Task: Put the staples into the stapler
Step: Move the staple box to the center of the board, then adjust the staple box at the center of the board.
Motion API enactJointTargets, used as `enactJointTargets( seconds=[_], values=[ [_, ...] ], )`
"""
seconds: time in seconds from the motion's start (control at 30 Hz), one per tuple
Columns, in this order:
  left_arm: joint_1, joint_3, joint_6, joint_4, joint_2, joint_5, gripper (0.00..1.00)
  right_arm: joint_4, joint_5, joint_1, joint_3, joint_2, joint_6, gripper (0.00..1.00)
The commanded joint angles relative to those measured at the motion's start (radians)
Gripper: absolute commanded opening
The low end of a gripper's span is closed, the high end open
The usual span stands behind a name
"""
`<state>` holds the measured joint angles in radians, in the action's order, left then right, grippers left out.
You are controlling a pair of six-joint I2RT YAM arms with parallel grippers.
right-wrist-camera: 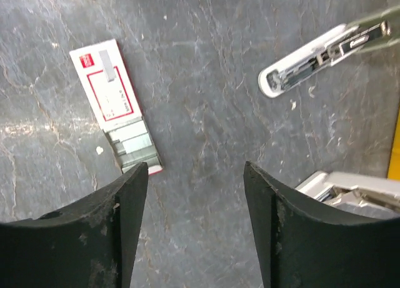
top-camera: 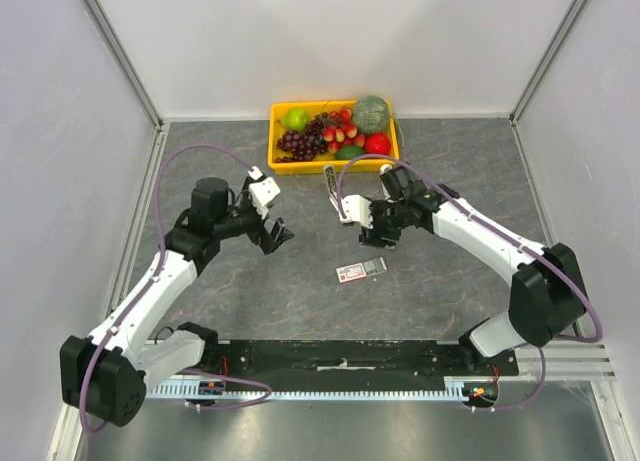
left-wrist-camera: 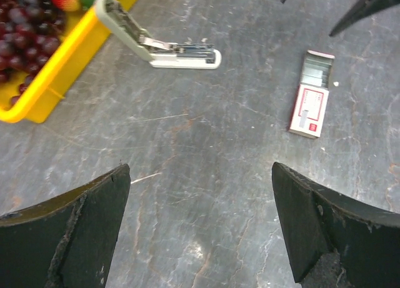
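The staples (top-camera: 361, 271) are a small red and white box lying flat on the table, its drawer slid out to show silvery strips (right-wrist-camera: 131, 144). The box also shows in the left wrist view (left-wrist-camera: 311, 95). The white stapler (top-camera: 337, 196) lies swung open near the yellow basket, its metal channel exposed (left-wrist-camera: 169, 47) (right-wrist-camera: 325, 50). My right gripper (top-camera: 380, 236) (right-wrist-camera: 195, 169) hovers open between box and stapler, with nothing between its fingers. My left gripper (top-camera: 277, 236) (left-wrist-camera: 200, 175) stands wide open over bare table, left of the box.
A yellow basket (top-camera: 300, 167) (left-wrist-camera: 56, 69) of toy fruit stands at the back, just behind the stapler. Another white and metal object (right-wrist-camera: 350, 189) lies by my right finger. White walls enclose the table on three sides.
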<state>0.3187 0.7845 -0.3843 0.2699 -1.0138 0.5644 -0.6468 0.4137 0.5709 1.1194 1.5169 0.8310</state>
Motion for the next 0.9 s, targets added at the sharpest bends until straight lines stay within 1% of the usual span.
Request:
enactJointTargets(
  seconds=[0.0,0.03,0.07,0.17,0.27,0.33,0.37,0.4,0.47,0.5,0.53,0.6,0.7,0.8,0.87],
  values=[
    [0.09,0.021,-0.068,-0.026,-0.054,0.009,1.0,-0.045,0.02,-0.017,-0.078,-0.014,0.037,0.68],
    [0.114,0.022,-0.074,-0.032,-0.086,-0.006,1.0,-0.04,0.031,-0.034,-0.087,-0.011,0.036,0.66],
    [0.162,0.025,-0.079,-0.041,-0.103,-0.05,1.0,-0.034,0.037,-0.045,-0.095,-0.004,0.03,0.65],
    [0.25,0.039,-0.085,-0.073,-0.173,-0.115,1.0,-0.024,0.074,-0.091,-0.107,0.014,0.026,0.64],
    [0.293,0.044,-0.055,-0.119,-0.242,-0.124,1.0,-0.027,0.14,-0.108,-0.13,0.009,0.089,0.63],
    [0.296,0.042,-0.025,-0.175,-0.265,-0.12,1.0,-0.005,0.183,-0.108,-0.171,-0.01,0.131,0.63],
    [0.298,0.038,-0.001,-0.191,-0.284,-0.109,1.0,0.015,0.185,-0.108,-0.187,-0.011,0.125,0.62],
    [0.298,0.027,0.011,-0.23,-0.287,-0.109,1.0,0.041,0.188,-0.108,-0.197,-0.011,0.116,0.59],
    [0.306,0.007,0.041,-0.267,-0.29,-0.107,0.99,0.041,0.197,-0.109,-0.187,0.02,0.071,0.56],
    [0.312,-0.014,0.047,-0.32,-0.292,-0.113,1.0,0.033,0.203,-0.108,-0.169,0.034,0.054,0.54],
    [0.319,-0.025,0.051,-0.339,-0.292,-0.13,1.0,0.029,0.214,-0.108,-0.159,0.055,0.034,0.54],
    [0.347,-0.044,0.051,-0.359,-0.302,-0.153,1.0,0.009,0.221,-0.108,-0.11,0.078,-0.059,0.52],
    [0.37,-0.053,0.048,-0.374,-0.324,-0.182,1.0,-0.071,0.241,-0.109,-0.026,0.126,-0.128,0.51],
    [0.382,-0.054,0.047,-0.383,-0.342,-0.193,1.0,-0.132,0.287,-0.109,0.023,0.144,-0.165,0.51],
    [0.394,-0.065,0.042,-0.406,-0.347,-0.204,1.0,-0.134,0.293,-0.111,0.029,0.15,-0.194,0.5]
  ],
)
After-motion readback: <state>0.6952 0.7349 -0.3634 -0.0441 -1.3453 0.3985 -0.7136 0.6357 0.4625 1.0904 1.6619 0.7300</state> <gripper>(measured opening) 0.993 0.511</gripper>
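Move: The staple box lies about 6 cm back from the right hand, 4 cm to its left and 10 cm below; from the higher left hand it is some 19 cm right, 6 cm back and 18 cm down. The open stapler stands about 18 cm farther out than the box and 5 cm left of it; the second stapler is roughly 11 cm ahead of the right hand and 5 cm to its right, 9 cm below. Left swings right about 11 cm and down, right sinks some 5 cm, partly closing, both towards the staple box. ##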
